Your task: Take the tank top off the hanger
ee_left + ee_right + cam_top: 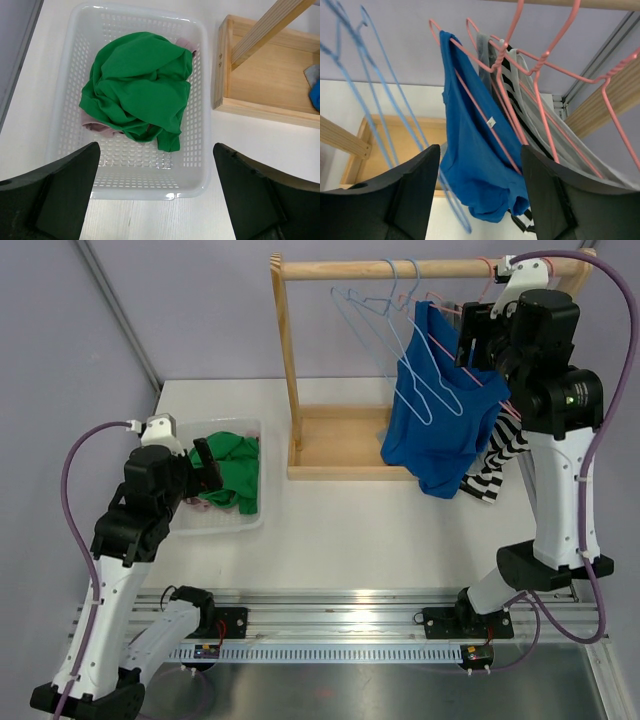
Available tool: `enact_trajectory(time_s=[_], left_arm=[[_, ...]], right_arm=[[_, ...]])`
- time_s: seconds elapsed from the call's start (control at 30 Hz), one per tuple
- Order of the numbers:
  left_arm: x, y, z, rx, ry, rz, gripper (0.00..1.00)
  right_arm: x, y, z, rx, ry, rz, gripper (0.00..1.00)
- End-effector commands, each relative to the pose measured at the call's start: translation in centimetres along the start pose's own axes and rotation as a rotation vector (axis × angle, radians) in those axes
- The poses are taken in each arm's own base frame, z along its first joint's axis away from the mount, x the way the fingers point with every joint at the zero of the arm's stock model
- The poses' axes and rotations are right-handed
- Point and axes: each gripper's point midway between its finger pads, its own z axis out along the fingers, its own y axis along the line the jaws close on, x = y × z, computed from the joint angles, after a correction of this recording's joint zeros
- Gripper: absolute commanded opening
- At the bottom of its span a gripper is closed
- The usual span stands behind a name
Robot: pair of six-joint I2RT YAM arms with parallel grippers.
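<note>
A blue tank top (435,430) hangs on a pink hanger (447,333) from the wooden rail at the back right. In the right wrist view the blue tank top (470,150) drapes over the pink hanger (485,112) and lies beyond my right fingers. My right gripper (470,340) (480,165) stands open short of that cloth, just under the rail. Over the white basket at the left, my left gripper (205,465) (156,170) is wide open and holds nothing.
The white basket (255,515) (200,75) holds a crumpled green garment (232,465) (137,85) over a pinkish one. Empty blue hangers (385,320) (370,110) hang left of the tank top. A striped garment (495,460) (507,85) and a grey one (555,135) hang behind it. The rack's wooden tray base (340,445) lies beneath.
</note>
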Motion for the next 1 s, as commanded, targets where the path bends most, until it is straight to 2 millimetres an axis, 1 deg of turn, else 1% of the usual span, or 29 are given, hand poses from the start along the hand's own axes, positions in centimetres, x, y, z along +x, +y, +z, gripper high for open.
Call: enact_trajectory(time_s=[0.0, 0.03, 0.07, 0.13, 0.17, 0.2, 0.23, 0.27, 0.33, 0.43, 0.47, 0.53, 0.57, 0.67, 0.7, 0.73, 0.77, 0.8, 0.83, 0.87, 0.9, 0.97], left_arm=[[-0.1, -1.0, 0.8, 0.052, -0.030, 0.006, 0.99], [0.1, -1.0, 1.0, 0.051, -0.032, 0.001, 0.99], [1.1, -0.9, 1.5, 0.050, -0.010, 0.005, 0.99], [1.8, -0.9, 2.0, 0.054, 0.002, 0.008, 0.99], [2.6, -0.9, 2.3, 0.060, 0.021, 0.014, 0.99], [2.7, -1.0, 2.5, 0.065, 0.021, 0.017, 0.99], [2.9, -1.1, 2.7, 0.070, 0.029, 0.018, 0.99], [3.2, -1.5, 2.8, 0.090, 0.041, 0.019, 0.99], [3.3, -1.8, 2.9, 0.104, 0.053, 0.020, 0.99], [3.5, -2.0, 3.0, 0.113, 0.063, 0.021, 0.99], [3.5, -2.1, 3.0, 0.123, 0.061, 0.022, 0.99], [3.6, -2.1, 3.0, 0.124, 0.064, 0.022, 0.99], [3.6, -2.1, 3.1, 0.122, 0.064, 0.022, 0.99], [3.7, -2.3, 3.0, 0.130, 0.068, 0.022, 0.99], [3.8, -2.3, 3.1, 0.131, 0.070, 0.021, 0.99], [3.9, -2.3, 3.1, 0.133, 0.075, 0.022, 0.99], [4.0, -2.4, 3.1, 0.140, 0.079, 0.022, 0.99], [4.0, -2.5, 3.1, 0.143, 0.080, 0.022, 0.99], [4.0, -2.5, 3.2, 0.144, 0.082, 0.022, 0.99], [4.1, -2.6, 3.2, 0.146, 0.084, 0.022, 0.99], [4.1, -2.6, 3.2, 0.146, 0.085, 0.022, 0.99], [4.2, -2.6, 3.3, 0.146, 0.089, 0.023, 0.99]], right_arm=[[0.6, -0.7, 1.7, -0.044, 0.028, -0.033, 0.71], [1.1, -0.9, 2.4, -0.039, 0.043, -0.036, 0.71], [1.3, -1.1, 2.9, -0.035, 0.049, -0.037, 0.70], [1.9, -2.0, 4.1, -0.015, 0.061, -0.046, 0.68], [2.2, -2.2, 4.6, -0.016, 0.069, -0.046, 0.68], [2.4, -2.6, 5.0, -0.010, 0.072, -0.042, 0.67], [2.9, -2.6, 5.5, -0.019, 0.087, -0.034, 0.65], [3.2, -2.2, 5.7, -0.048, 0.094, -0.029, 0.64], [3.9, -2.2, 6.5, -0.048, 0.112, -0.036, 0.63], [4.3, -2.7, 7.1, -0.032, 0.121, -0.055, 0.62], [4.3, -2.4, 7.2, -0.048, 0.120, -0.054, 0.57], [4.4, -1.8, 7.3, -0.077, 0.124, -0.044, 0.51], [4.4, -0.9, 7.3, -0.129, 0.123, -0.036, 0.45], [4.3, 0.4, 7.0, -0.196, 0.120, -0.003, 0.35], [4.2, 0.7, 7.0, -0.208, 0.119, 0.021, 0.30], [4.4, 1.0, 7.0, -0.218, 0.122, 0.037, 0.28], [4.0, 1.4, 7.0, -0.238, 0.106, 0.054, 0.27], [4.4, 1.8, 7.2, -0.252, 0.115, 0.081, 0.22], [4.3, 2.2, 7.1, -0.267, 0.111, 0.090, 0.20], [4.0, 2.4, 7.1, -0.281, 0.098, 0.101, 0.14], [3.7, 2.6, 6.9, -0.284, 0.095, 0.130, 0.00], [3.4, 2.9, 6.8, -0.297, 0.090, 0.148, 0.00]])
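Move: The neck of the pink hanger carrying the blue tank top is about 6 cm ahead of the right hand, 1 cm to its right and 7 cm below. The top's body hangs some 6 cm ahead, 2 cm left and 22 cm down; the empty blue hangers are roughly 5 cm ahead, 10 cm left and 8 cm lower, the striped top 7 cm ahead, 7 cm right and 20 cm below. From the left hand that neck lies about 18 cm ahead, 50 cm right and 14 cm above. Sinking about 7 cm and reaching 6 cm forward, the right hand first edges 3 cm right, then swings some 4 cm left as its part-open fingers shut and pinch the pink hanger's wire just below the twisted neck. Its wrist tips down about 10 degrees and late on turns as much counter-clockwise. The empty left gripper, still wide open, drops about 5 cm near the basket, drifting slightly right. ##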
